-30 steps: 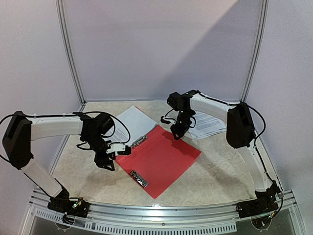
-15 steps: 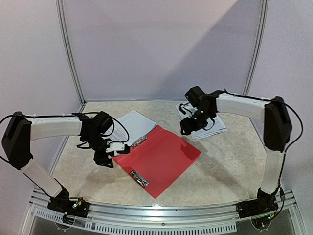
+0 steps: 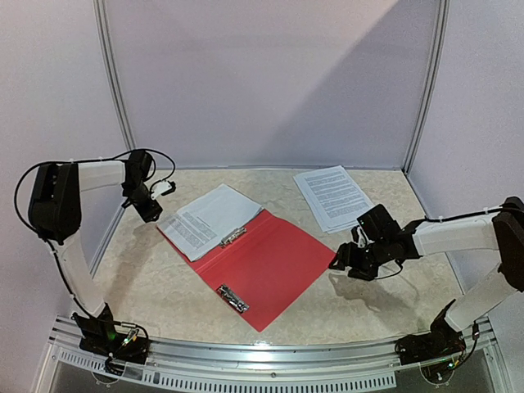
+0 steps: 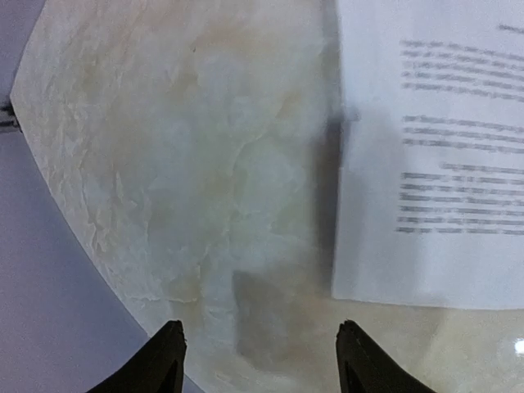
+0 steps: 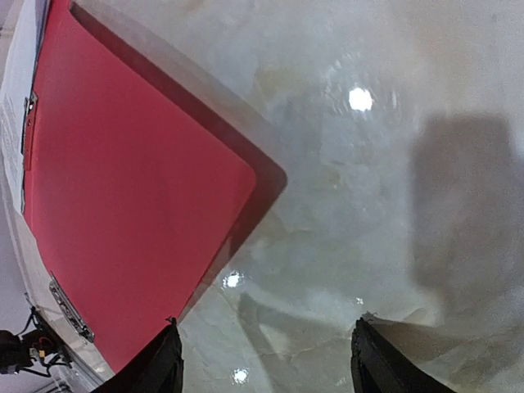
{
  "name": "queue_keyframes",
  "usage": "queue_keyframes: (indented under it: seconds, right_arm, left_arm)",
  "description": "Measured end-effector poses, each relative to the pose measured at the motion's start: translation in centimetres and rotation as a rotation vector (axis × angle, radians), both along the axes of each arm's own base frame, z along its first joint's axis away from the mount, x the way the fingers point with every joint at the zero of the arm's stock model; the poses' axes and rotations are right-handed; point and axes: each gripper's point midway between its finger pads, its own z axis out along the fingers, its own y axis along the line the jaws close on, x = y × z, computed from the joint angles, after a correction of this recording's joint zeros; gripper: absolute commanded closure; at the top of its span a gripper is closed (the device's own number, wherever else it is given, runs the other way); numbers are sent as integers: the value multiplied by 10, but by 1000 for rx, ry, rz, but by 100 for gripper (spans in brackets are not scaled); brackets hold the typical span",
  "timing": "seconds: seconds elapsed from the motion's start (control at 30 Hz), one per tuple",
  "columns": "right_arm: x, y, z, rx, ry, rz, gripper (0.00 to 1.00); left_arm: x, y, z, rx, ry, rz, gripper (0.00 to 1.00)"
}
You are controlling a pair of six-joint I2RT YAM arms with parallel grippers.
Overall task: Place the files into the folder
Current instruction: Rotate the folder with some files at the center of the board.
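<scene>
The red folder lies open in the middle of the table, with a silver clip at its spine. One white printed sheet rests on its left half. More of the files lie in a stack at the back right. My left gripper hovers open over bare table just left of that sheet, fingers empty. My right gripper is open and empty, low by the folder's right corner.
A second silver clip sits on the folder's near edge, also seen in the right wrist view as the clip. Metal-framed walls close the table's back and sides. A rail runs along the near edge.
My right gripper opened and swung from the folder's far corner over the file stack down to the folder's right corner. My left arm drew back from the folder's left edge to the far left.
</scene>
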Motion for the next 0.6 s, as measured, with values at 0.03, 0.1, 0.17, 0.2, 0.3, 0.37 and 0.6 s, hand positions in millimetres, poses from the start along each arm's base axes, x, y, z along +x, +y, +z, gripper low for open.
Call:
queue_keyframes:
  seconds: [0.03, 0.1, 0.17, 0.2, 0.3, 0.37, 0.6]
  right_arm:
    - [-1, 1, -4, 26, 4, -23, 34]
    - [4, 7, -1, 87, -15, -61, 36]
    - [9, 12, -2, 128, -25, -85, 39]
    - [12, 15, -1, 147, -29, -91, 41]
    - [24, 22, -3, 185, -46, -106, 58]
    - [32, 23, -5, 207, -48, -125, 68]
    - [58, 6, -12, 221, -53, -193, 89]
  left_arm:
    - [5, 9, -6, 20, 1, 24, 37]
    - [9, 21, -19, 59, 12, 56, 37]
    - [8, 26, -31, 83, 31, 65, 37]
    - [6, 27, -36, 89, 40, 66, 37]
    - [1, 28, -42, 92, 46, 69, 37]
    - [-1, 28, -43, 90, 34, 69, 37]
    - [-22, 23, -44, 71, 17, 50, 37]
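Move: The folder's right-hand corner, slightly lifted, is what the right hand is after: about 6 cm ahead of it, 1 cm to its left and 1 cm lower. The loose papers lie some 27 cm ahead and 2 cm to that hand's right; the folder's near clip is about 33 cm left and 9 cm back. From the left hand, the folder's left corner is some 2 cm ahead, 2 cm right and 6 cm below, with the filed stack about 19 cm right and 3 cm ahead. The folder's right-hand corner is met by the right hand, which first edges left and then travels forward, about 6 cm overall and slightly down. Its wrist rolls and turns some 15 degrees, left side rising and turning clockwise, while the wide-open fingers close almost shut, pinching the corner. The left hand, fingers staying open, sinks about 4 cm beside the folder's left corner, shifting slightly left, then back. ##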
